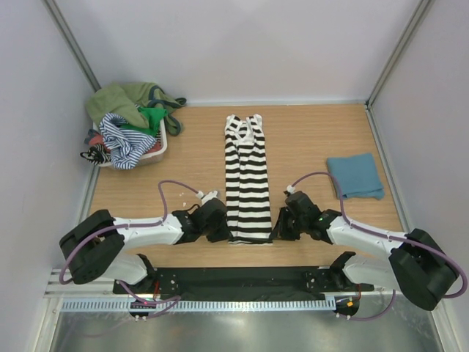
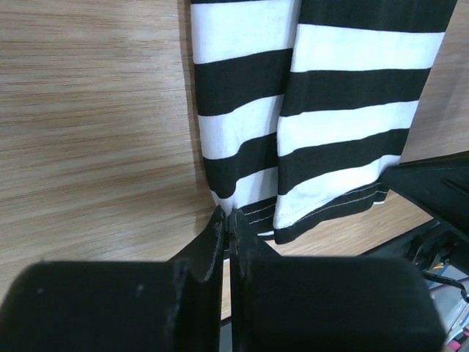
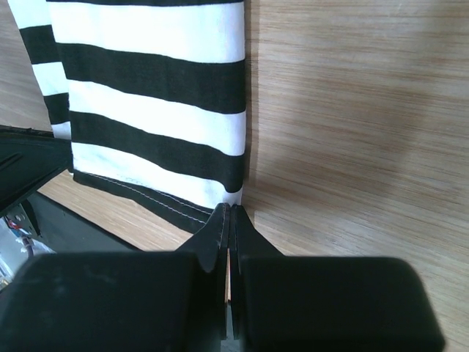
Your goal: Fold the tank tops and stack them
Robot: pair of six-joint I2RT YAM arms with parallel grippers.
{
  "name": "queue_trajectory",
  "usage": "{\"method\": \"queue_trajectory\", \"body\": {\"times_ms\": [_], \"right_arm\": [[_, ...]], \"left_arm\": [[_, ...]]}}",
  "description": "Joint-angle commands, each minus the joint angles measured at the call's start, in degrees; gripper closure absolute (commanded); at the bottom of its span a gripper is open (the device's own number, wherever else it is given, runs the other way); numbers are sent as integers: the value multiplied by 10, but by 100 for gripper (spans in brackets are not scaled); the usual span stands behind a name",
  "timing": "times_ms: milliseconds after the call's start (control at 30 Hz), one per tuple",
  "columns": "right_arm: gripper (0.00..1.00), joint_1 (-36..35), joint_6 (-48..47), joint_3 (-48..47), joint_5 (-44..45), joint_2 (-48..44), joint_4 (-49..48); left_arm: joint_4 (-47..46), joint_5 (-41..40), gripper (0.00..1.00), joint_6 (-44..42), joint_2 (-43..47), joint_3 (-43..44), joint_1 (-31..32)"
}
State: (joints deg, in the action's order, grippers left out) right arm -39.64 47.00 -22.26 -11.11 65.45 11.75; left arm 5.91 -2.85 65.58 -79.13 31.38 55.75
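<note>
A black-and-white striped tank top (image 1: 247, 182) lies flat in a long narrow fold down the middle of the table, straps at the far end. My left gripper (image 1: 222, 231) is shut on its near left hem corner (image 2: 223, 207). My right gripper (image 1: 278, 229) is shut on the near right hem corner (image 3: 233, 198). A folded teal-blue tank top (image 1: 355, 175) rests flat on the right side of the table. More tank tops, olive, green and thin navy-striped, are heaped in a basket (image 1: 163, 144) at the back left.
The wooden table (image 1: 190, 158) is bordered by white walls on three sides. A black base plate (image 1: 242, 282) runs along the near edge. The opposite arm's black body (image 2: 440, 183) shows at the edge of each wrist view.
</note>
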Motion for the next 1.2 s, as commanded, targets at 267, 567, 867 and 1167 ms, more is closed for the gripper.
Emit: {"method": "queue_trajectory", "body": {"times_ms": [267, 567, 867, 1167], "right_arm": [[99, -3, -12, -58, 8, -68, 67], [99, -3, -44, -131, 35, -83, 135], [99, 2, -98, -269, 108, -2, 186], [99, 54, -150, -403, 107, 114, 207]], "left_arm": [[82, -15, 100, -20, 86, 44, -1], [136, -28, 100, -43, 107, 92, -8], [173, -14, 99, -88, 106, 156, -82], [177, 27, 99, -135, 18, 238, -162]]}}
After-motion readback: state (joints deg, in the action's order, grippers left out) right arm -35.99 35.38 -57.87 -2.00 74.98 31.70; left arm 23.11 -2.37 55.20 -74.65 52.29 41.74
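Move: Both hands already pinch the striped tank top's hem corners at table level, some 12 cm apart. From the left hand the strap end lies about 39 cm ahead and 5 cm right; from the right hand, 39 cm ahead and 7 cm left. The folded blue tank top lies roughly 21 cm ahead and 27 cm right of the right hand. Both grippers lift the pinched hem corners, then arc towards the straps: 12 cm up, about 10 cm forward. ##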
